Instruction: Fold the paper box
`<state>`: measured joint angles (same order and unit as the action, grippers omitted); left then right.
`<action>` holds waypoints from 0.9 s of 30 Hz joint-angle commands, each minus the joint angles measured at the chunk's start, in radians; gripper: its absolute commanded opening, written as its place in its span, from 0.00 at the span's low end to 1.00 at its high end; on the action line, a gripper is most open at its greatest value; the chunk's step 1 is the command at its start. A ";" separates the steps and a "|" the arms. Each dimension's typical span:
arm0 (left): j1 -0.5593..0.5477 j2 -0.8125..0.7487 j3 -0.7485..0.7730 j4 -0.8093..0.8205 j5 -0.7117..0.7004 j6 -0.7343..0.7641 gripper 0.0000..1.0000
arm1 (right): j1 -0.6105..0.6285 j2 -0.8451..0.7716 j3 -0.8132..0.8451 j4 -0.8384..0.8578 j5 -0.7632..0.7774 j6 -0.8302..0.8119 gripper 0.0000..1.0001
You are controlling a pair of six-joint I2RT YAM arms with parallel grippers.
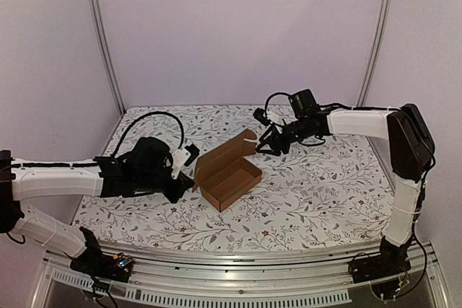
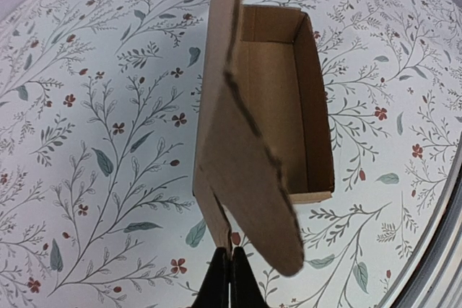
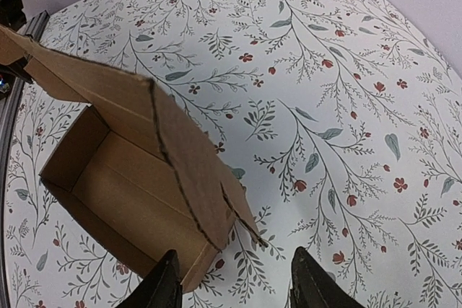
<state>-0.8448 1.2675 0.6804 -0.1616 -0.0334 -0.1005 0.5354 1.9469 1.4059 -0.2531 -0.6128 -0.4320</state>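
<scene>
The paper box [image 1: 229,171] is a plain brown carton lying open in the middle of the table, its lid standing up along the far side. In the left wrist view the lid [image 2: 238,156] rises edge-on beside the open tray [image 2: 278,106]. My left gripper [image 2: 229,268] is shut on a narrow tab at the lid's left end, and in the top view this left gripper [image 1: 189,175] sits at the box's left corner. My right gripper [image 3: 234,283] is open, just off the lid's right end flap [image 3: 209,185] without touching it. From above, the right gripper [image 1: 266,143] hovers by that flap [image 1: 249,137].
A floral-patterned cloth [image 1: 325,185] covers the table. Pale walls and two metal posts [image 1: 101,34] enclose the back and sides. An aluminium rail [image 1: 238,261] runs along the near edge by the arm bases.
</scene>
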 commanded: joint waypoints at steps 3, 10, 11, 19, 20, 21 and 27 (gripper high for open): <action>-0.022 -0.002 0.014 -0.011 0.010 0.010 0.00 | -0.001 0.065 0.068 0.011 -0.007 0.028 0.50; -0.022 0.007 0.013 -0.009 0.007 0.010 0.00 | -0.001 0.102 0.100 0.014 -0.028 0.052 0.44; -0.022 0.008 0.014 -0.008 0.007 0.010 0.00 | 0.001 0.105 0.100 0.014 -0.030 0.054 0.43; -0.022 0.012 0.016 -0.007 0.002 0.011 0.00 | 0.006 0.099 0.079 0.013 -0.041 0.061 0.24; -0.022 0.011 0.017 -0.005 0.000 0.011 0.00 | 0.007 0.097 0.074 0.013 -0.040 0.061 0.22; -0.022 0.010 0.016 -0.006 0.000 0.010 0.00 | 0.010 0.095 0.071 0.013 -0.040 0.061 0.20; -0.022 0.004 0.013 -0.006 -0.011 0.002 0.00 | 0.019 0.075 0.041 0.012 -0.029 0.058 0.11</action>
<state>-0.8509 1.2682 0.6804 -0.1616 -0.0349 -0.1005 0.5419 2.0266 1.4742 -0.2386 -0.6399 -0.3752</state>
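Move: The lid's far end flap lies just beyond the right fingertips, about 3 cm to their left, 2 cm ahead and 1 cm lower. The upright lid's middle is some 10 cm left and 4 cm back, 4 cm lower; the open tray's middle is about 7 cm left, 6 cm back and 9 cm below. From the left hand, that far flap is roughly 15 cm ahead, 15 cm to the right and 1 cm higher. The lid's far end flap is taken between the right hand's fingers: that hand eases forward and left about 2 cm, sinking about 1 cm, then nearly stops while its half-open fingers close most of the way around the flap. The left hand stays in place with its fingers shut, keeping its pinch on the lid's near end flap. ##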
